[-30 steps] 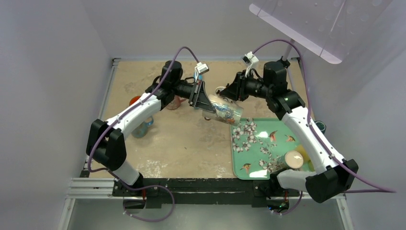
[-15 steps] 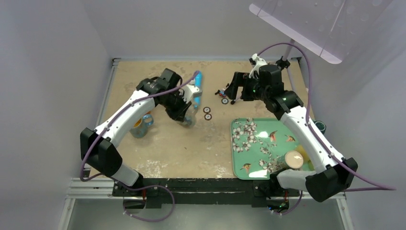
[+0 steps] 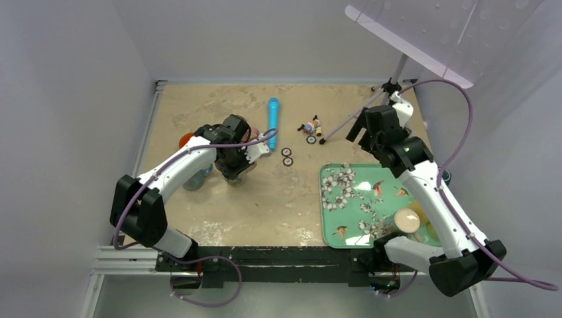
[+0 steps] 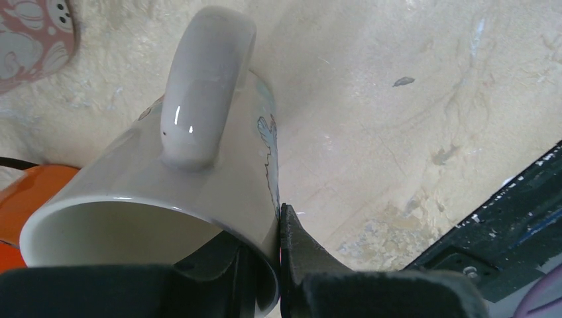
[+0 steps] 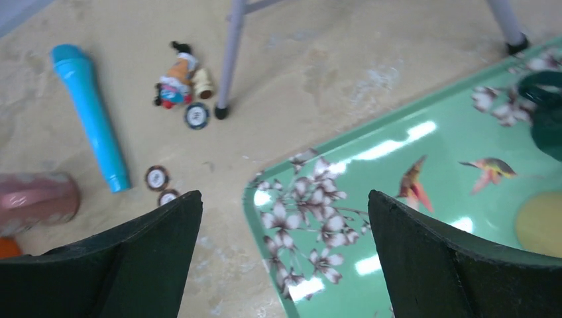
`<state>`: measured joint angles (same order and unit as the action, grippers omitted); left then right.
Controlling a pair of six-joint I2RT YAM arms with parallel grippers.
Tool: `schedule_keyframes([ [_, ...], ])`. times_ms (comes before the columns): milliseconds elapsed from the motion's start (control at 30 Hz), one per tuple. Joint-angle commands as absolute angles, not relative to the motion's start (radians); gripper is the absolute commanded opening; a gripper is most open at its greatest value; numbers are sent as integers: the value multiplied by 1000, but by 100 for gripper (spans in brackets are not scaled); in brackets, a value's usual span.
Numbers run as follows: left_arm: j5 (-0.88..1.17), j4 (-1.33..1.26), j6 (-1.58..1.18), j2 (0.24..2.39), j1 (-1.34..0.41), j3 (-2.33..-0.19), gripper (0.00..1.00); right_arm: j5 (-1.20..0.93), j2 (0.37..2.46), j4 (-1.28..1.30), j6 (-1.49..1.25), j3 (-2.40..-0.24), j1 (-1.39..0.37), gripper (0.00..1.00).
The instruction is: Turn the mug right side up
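Observation:
The mug (image 4: 199,165) is white with a faint print and a thick handle. In the left wrist view its open mouth faces the camera and its base points down at the sandy table. My left gripper (image 4: 278,242) is shut on the mug's rim wall, one finger inside and one outside. In the top view the left gripper (image 3: 233,164) sits at the table's left-middle and hides most of the mug (image 3: 240,176). My right gripper (image 5: 285,212) is open and empty, over the tray's near-left corner; it also shows in the top view (image 3: 358,129).
A green flowered tray (image 3: 358,199) at the right holds a cup (image 3: 405,220). A blue microphone toy (image 3: 273,116), a small figure (image 3: 309,126) and round tokens (image 3: 287,156) lie mid-table. An orange item (image 3: 187,139), a pink cup (image 3: 246,126) and a glass (image 3: 195,179) are near the left gripper.
The right gripper let go of the mug and pulled back to the right. The left gripper carried the mug left from mid-table, turned it mouth-up and lowered it toward the table.

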<state>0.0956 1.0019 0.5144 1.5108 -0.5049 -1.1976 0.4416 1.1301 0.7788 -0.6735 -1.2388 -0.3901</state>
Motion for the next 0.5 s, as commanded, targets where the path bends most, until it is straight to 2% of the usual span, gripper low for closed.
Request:
schedule_keyframes([
  [0,44,909,575,1493,-492,-1198,11,679,1094,963,-873,-1209,-333,99],
  [100,62,924,602,1462,-494,-1200,37,658,1031,938,-876,-1143,-211,99],
  [167,93,942,612,1436,-494,-1211,50,624,992,906,-861,-1092,-115,99],
  [267,144,1005,611,1406,-494,-1254,58,661,950,929,-905,-1063,-28,99],
  [367,182,1088,588,1399,-494,-1314,60,646,912,926,-901,-1034,44,99],
  [467,199,1151,554,1399,-494,-1370,61,518,893,951,-890,-1017,63,98],
])
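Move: The left hand pinches the upright white mug by its rim, the mug's middle about 3 cm ahead, 1 cm left and 5 below; the pink mug stands some 16 cm ahead and 1 left, the orange one 12 ahead and 18 left. The empty right hand has the dark green mug roughly 7 cm back, 27 right and 21 below, the yellow mug 19 back and 19 right. The left hand edges about 1 cm forward as its fingers open from the white mug's rim, then lifts off nearly straight up by some 4.5 cm, still pointing down. Meanwhile the empty right hand, kept wide open, sweeps about 15 cm right and half as far back, sinking some 4 cm and turning about 40 degrees clockwise, over the tray towards the dark green mug. ##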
